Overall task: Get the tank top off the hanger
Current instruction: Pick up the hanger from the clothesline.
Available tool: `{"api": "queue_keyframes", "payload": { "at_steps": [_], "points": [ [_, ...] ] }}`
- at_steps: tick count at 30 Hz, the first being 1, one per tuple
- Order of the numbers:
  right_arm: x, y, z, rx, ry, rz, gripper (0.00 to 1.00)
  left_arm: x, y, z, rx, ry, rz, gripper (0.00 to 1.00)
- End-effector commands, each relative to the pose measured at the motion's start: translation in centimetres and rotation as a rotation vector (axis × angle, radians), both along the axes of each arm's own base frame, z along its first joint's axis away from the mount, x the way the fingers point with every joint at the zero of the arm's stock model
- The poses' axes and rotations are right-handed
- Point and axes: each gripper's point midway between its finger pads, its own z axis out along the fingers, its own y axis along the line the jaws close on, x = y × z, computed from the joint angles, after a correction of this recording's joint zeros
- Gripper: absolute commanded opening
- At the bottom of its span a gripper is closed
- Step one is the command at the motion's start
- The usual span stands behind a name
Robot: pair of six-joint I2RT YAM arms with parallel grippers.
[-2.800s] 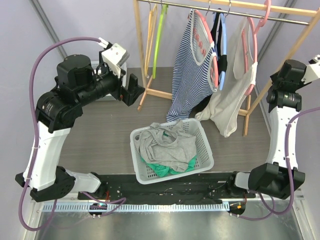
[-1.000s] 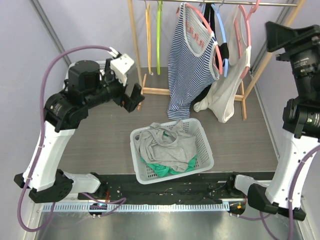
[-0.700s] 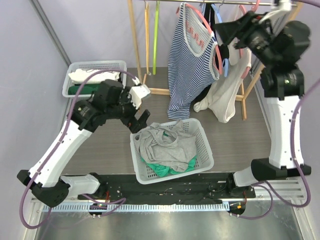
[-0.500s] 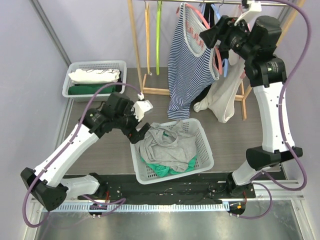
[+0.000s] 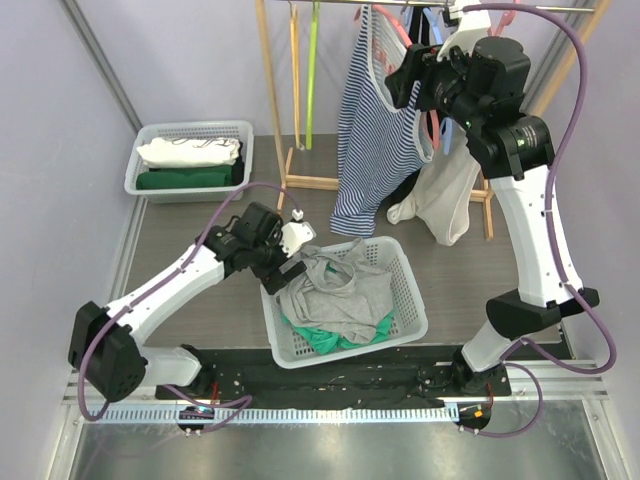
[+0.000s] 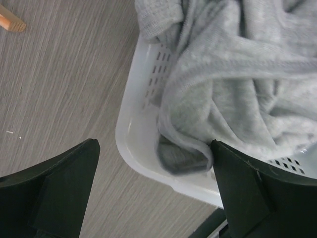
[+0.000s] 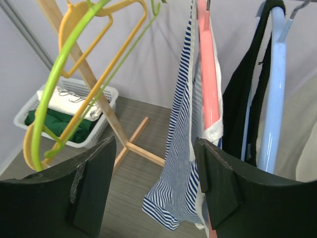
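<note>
The blue-and-white striped tank top (image 5: 370, 140) hangs on a pink hanger (image 5: 392, 32) on the rack. My right gripper (image 5: 405, 80) is high up beside its upper part, open. In the right wrist view the tank top (image 7: 181, 163) and pink hanger (image 7: 208, 74) show between the spread fingers of the right gripper (image 7: 156, 176), with nothing gripped. My left gripper (image 5: 285, 268) is low at the left corner of the white basket (image 5: 415, 295). It stands open over the basket rim (image 6: 131, 144) and a grey garment (image 6: 233, 84).
Empty green hanger (image 7: 59, 69) and orange hanger (image 7: 104, 44) hang left of the tank top. A black garment (image 7: 242, 109) on a blue hanger (image 7: 275, 99) and a white garment (image 5: 455, 190) hang to its right. A small basket (image 5: 190, 160) of folded clothes sits at back left.
My right arm has swung in from the far right up to the tank top's upper part. My left arm has dropped from mid-air to the basket's left corner.
</note>
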Motion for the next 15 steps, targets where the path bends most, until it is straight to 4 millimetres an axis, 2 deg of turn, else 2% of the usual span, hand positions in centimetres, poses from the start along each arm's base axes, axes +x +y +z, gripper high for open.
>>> {"api": "queue_keyframes", "payload": {
  "at_steps": [1,3,4,7,15],
  "points": [
    [-1.4,-2.2,2.4,-0.042,-0.077,-0.105,0.72,3.5,-0.9,0.0,-0.002,-0.116,0.017,1.00],
    [-1.5,-2.6,3.0,-0.033,-0.093,-0.126,0.71,4.5,-0.9,-0.4,0.015,-0.146,0.026,1.00],
    [-1.9,-2.7,3.5,-0.021,-0.111,-0.127,0.71,5.1,-0.5,-1.2,0.056,-0.154,0.036,1.00],
    [-1.9,-3.2,3.7,-0.015,-0.123,-0.152,0.71,7.1,-0.3,-1.2,0.092,-0.211,0.069,1.00],
    [-1.0,-3.1,2.2,-0.030,-0.090,-0.168,0.70,12.1,-0.4,0.7,0.084,-0.274,0.178,1.00]
  ]
}}
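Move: The basket's far-left corner lies about 4 cm ahead of the left hand, 2 cm left and 5 cm below; the grey tank top is some 15 cm right and 5 cm back, and the rack foot about 16 cm ahead and 2 cm right. For the right hand, the pink hanger with the striped tank top is about 6 cm ahead and 3 cm right, at hand height; the green hanger hangs 14 cm left and 4 cm ahead, the blue one 9 cm right and 9 cm ahead. With its rear finger inside the far-left corner under the loose grey cloth, the open left hand pushes the basket's left end forward, travelling about 7 cm forward while sinking some 3 cm. Meanwhile the right hand slides about 2.5 cm right towards the pink hanger and turns roughly 10 degrees clockwise, keeping its fingers open; contact with the hanger can't be seen. ##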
